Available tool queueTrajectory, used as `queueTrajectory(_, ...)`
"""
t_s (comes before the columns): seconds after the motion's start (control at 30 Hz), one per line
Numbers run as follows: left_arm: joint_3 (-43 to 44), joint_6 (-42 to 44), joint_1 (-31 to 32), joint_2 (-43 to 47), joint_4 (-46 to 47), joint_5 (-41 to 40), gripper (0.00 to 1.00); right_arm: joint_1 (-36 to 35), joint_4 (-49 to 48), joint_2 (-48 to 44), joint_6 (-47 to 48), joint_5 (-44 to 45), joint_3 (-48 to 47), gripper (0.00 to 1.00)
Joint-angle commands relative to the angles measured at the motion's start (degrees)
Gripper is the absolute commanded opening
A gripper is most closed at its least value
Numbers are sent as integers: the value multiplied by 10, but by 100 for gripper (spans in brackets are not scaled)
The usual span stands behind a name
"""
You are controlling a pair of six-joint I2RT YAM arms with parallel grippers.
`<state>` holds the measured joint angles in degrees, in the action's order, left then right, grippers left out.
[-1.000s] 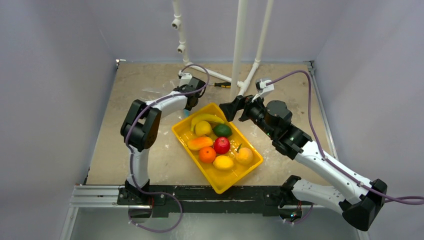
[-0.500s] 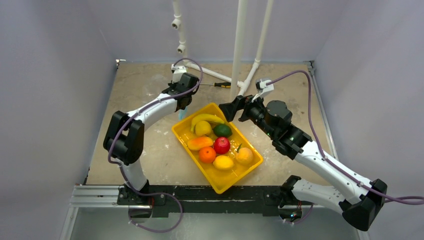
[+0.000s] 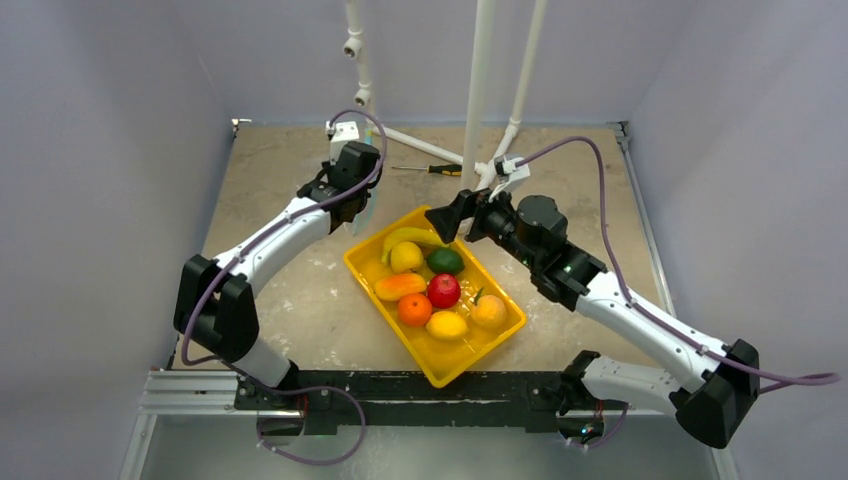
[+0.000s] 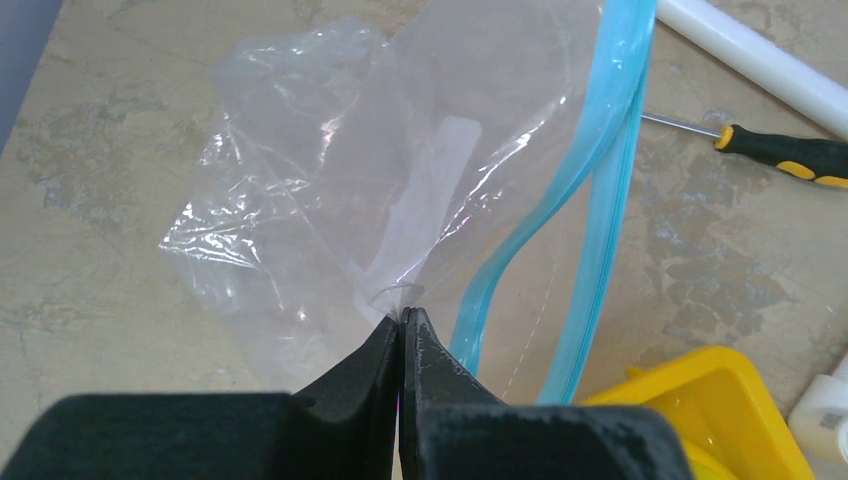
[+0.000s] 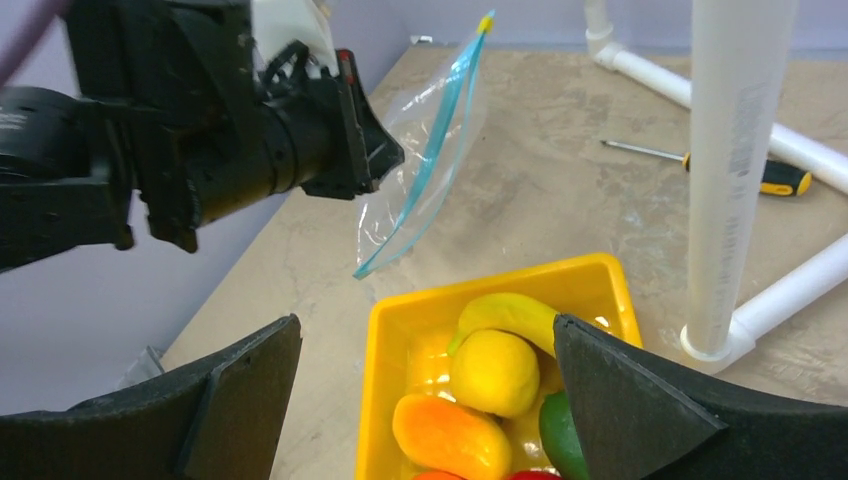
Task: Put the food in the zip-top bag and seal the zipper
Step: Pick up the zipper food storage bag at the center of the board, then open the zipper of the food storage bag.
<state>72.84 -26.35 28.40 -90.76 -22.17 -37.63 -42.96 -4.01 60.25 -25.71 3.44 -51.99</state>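
The food lies in a yellow tray [image 3: 481, 351]: a banana [image 3: 412, 236], a lemon [image 3: 405, 257], an avocado [image 3: 445, 261], a mango [image 3: 399, 286], an apple [image 3: 443, 290] and several more. My left gripper [image 4: 403, 318] is shut on a pinch of the clear zip-top bag [image 4: 400, 180], which hangs off the table beyond the tray's far-left corner. Its teal zipper [image 4: 610, 150] gapes slightly. My right gripper [image 5: 425, 330] stands wide open above the tray's far end, holding nothing, and faces the bag [image 5: 425, 170].
A black-and-yellow screwdriver [image 3: 435, 170] lies at the back near the white pipes [image 3: 480, 80], which rise just right of the right gripper. Walls close in the table on three sides.
The left arm has stretched toward the back left and carried the pinched bag up off the table. The right gripper has shifted a little to the left, still open.
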Motion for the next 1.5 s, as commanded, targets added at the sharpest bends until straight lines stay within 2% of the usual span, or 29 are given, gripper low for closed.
queueTrajectory(0.0, -18, 1, -4, 45, -13, 38, 0, 0, -50, 22, -17, -25, -14, 98)
queueTrajectory(0.37, -87, -27, 1, 118, -19, 111, 0, -4, -99, 129, -35, -57, -41, 90)
queueTrajectory(0.97, -133, -33, 6, 176, -22, 137, 0, -44, -137, 309, -80, -36, -130, 80)
queueTrajectory(1.4, -149, -36, 6, 202, -16, 152, 0, -46, -149, 397, -103, -32, -178, 63)
queueTrajectory(1.47, -152, -36, 6, 206, -17, 153, 0, -46, -148, 408, -104, -33, -186, 57)
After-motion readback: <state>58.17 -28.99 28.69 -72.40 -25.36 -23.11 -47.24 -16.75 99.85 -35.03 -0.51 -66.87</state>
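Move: The zip-top bag already hangs from the left fingers, its blue zipper centred about 5 cm to their right and 3 cm ahead, roughly level. From the right hand that zipper is some 17 cm left, 16 cm ahead and 13 cm lower. The banana lies about 5 cm ahead, 5 cm left and 24 cm below the right hand. The yellow tray's middle is 8 cm behind the right hand, neither left nor right, and 25 cm down. The bag, kept pinched in the shut left fingers, is drawn back about 8 cm, with a slight clockwise turn and roll, towards the tray's left corner. The right hand comes to meet its zipper, sweeping left some 14 cm while sinking and edging forward past the banana's height side, tipping down about 15 degrees; its wide-open fingers narrow to a bit over half and stop close around the near end of the zipper's right-hand strip, contact not visible. ##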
